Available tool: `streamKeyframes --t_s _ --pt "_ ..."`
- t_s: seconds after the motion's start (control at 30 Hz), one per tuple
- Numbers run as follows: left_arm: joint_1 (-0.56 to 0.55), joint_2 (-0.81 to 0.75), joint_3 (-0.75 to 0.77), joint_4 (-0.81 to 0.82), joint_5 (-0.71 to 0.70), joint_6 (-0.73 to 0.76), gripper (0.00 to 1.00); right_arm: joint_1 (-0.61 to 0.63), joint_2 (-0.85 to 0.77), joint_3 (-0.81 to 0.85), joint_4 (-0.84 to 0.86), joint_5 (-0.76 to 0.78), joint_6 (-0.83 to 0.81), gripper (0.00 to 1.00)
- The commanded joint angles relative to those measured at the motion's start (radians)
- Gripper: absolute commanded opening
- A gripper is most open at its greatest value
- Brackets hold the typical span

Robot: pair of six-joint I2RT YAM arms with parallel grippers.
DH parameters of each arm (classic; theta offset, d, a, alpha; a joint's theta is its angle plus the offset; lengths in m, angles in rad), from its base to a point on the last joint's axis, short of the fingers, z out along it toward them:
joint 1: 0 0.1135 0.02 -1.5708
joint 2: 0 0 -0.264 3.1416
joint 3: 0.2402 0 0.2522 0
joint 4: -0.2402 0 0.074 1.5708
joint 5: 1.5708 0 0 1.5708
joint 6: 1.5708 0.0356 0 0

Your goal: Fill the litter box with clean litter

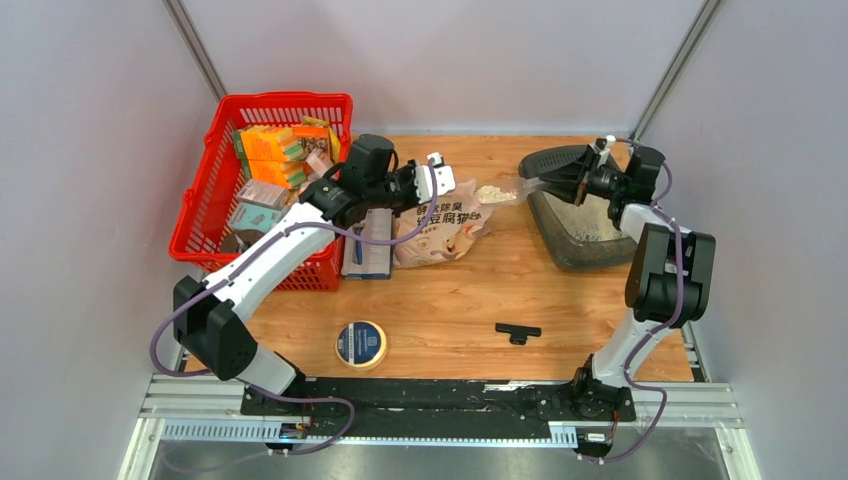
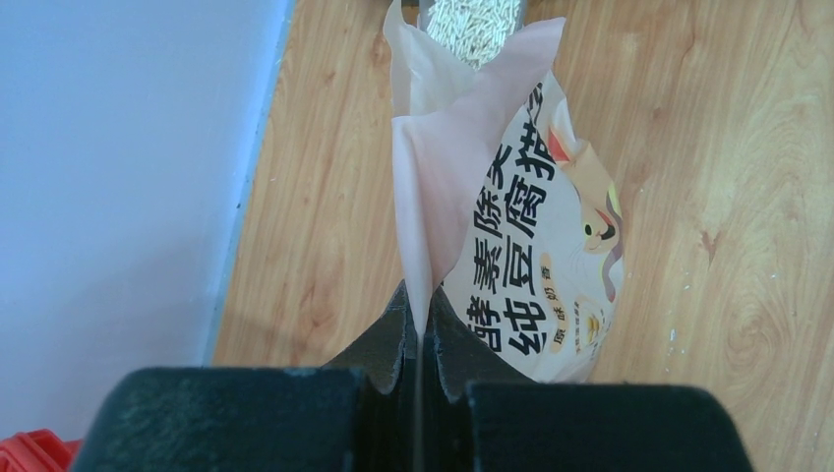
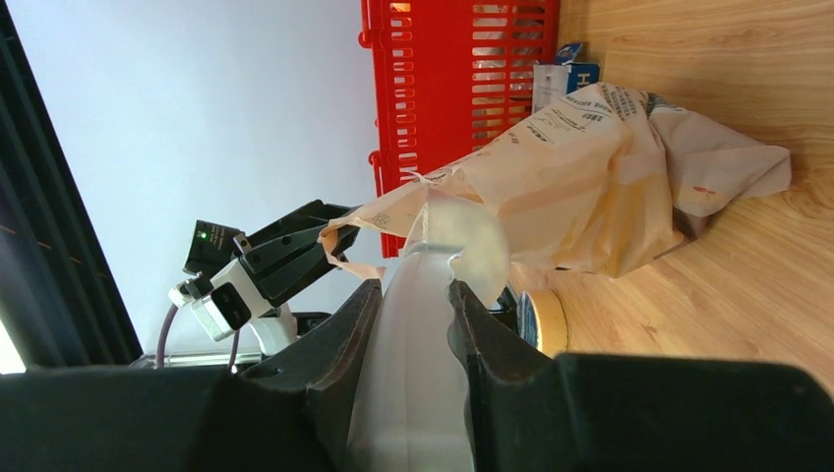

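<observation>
The dark grey litter box sits at the back right, with some clean litter lying in it. A small heap of the same granules lies in a scoop between the box and the pale pink bag. My left gripper is shut on the bag's thin top edge. Granules show in the scoop beside the bag's open mouth. My right gripper hovers over the box's left end, shut on the translucent white plastic scoop that points toward the bag.
A red mesh basket full of boxes stands at the back left. A blue-and-white box leans beside it. A yellow tape roll and a small black T-shaped part lie nearer the front. Walls close in on both sides.
</observation>
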Motion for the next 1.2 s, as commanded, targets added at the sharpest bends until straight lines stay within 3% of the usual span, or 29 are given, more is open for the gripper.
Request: streamKeyframes --t_s 0.0,0.43,0.87,1.17 --pt "0.002 0.007 0.066 0.023 -0.002 0.027 0.00 -0.038 -0.054 -0.019 0.046 -0.036 0.008 0.00" --pt "0.002 0.041 0.099 -0.008 0.009 0.033 0.00 -0.116 -0.069 -0.012 0.093 -0.047 0.063 0.00" --pt "0.002 0.094 0.166 -0.048 0.041 0.048 0.00 -0.346 -0.118 -0.084 0.133 0.002 0.082 0.00" --pt "0.002 0.142 0.221 -0.075 0.070 0.040 0.00 -0.485 -0.180 -0.171 0.101 0.120 -0.036 0.00"
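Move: The litter box that the loaded scoop is bound for has its middle about 10 cm to the right of the right hand, 2 cm farther out and some 17 cm below. The litter bag stands roughly 28 cm to that hand's left and 3 cm back, 15 cm lower; a black T-shaped tool lies about 27 cm back and 8 cm left, 22 cm down. From the left hand, which pinches the bag's rim, the litter box is some 45 cm right, 9 cm ahead and 21 cm down. The scoop, heaped with litter and still gripped by its handle, is carried level away from the bag's mouth and over the litter box: the right hand goes some 17 cm right, slowly at first, then faster, ending slightly back, its wrist turning about 25 degrees clockwise. Meanwhile the left hand keeps its pinch on the bag's rim and eases a little forward and right. ##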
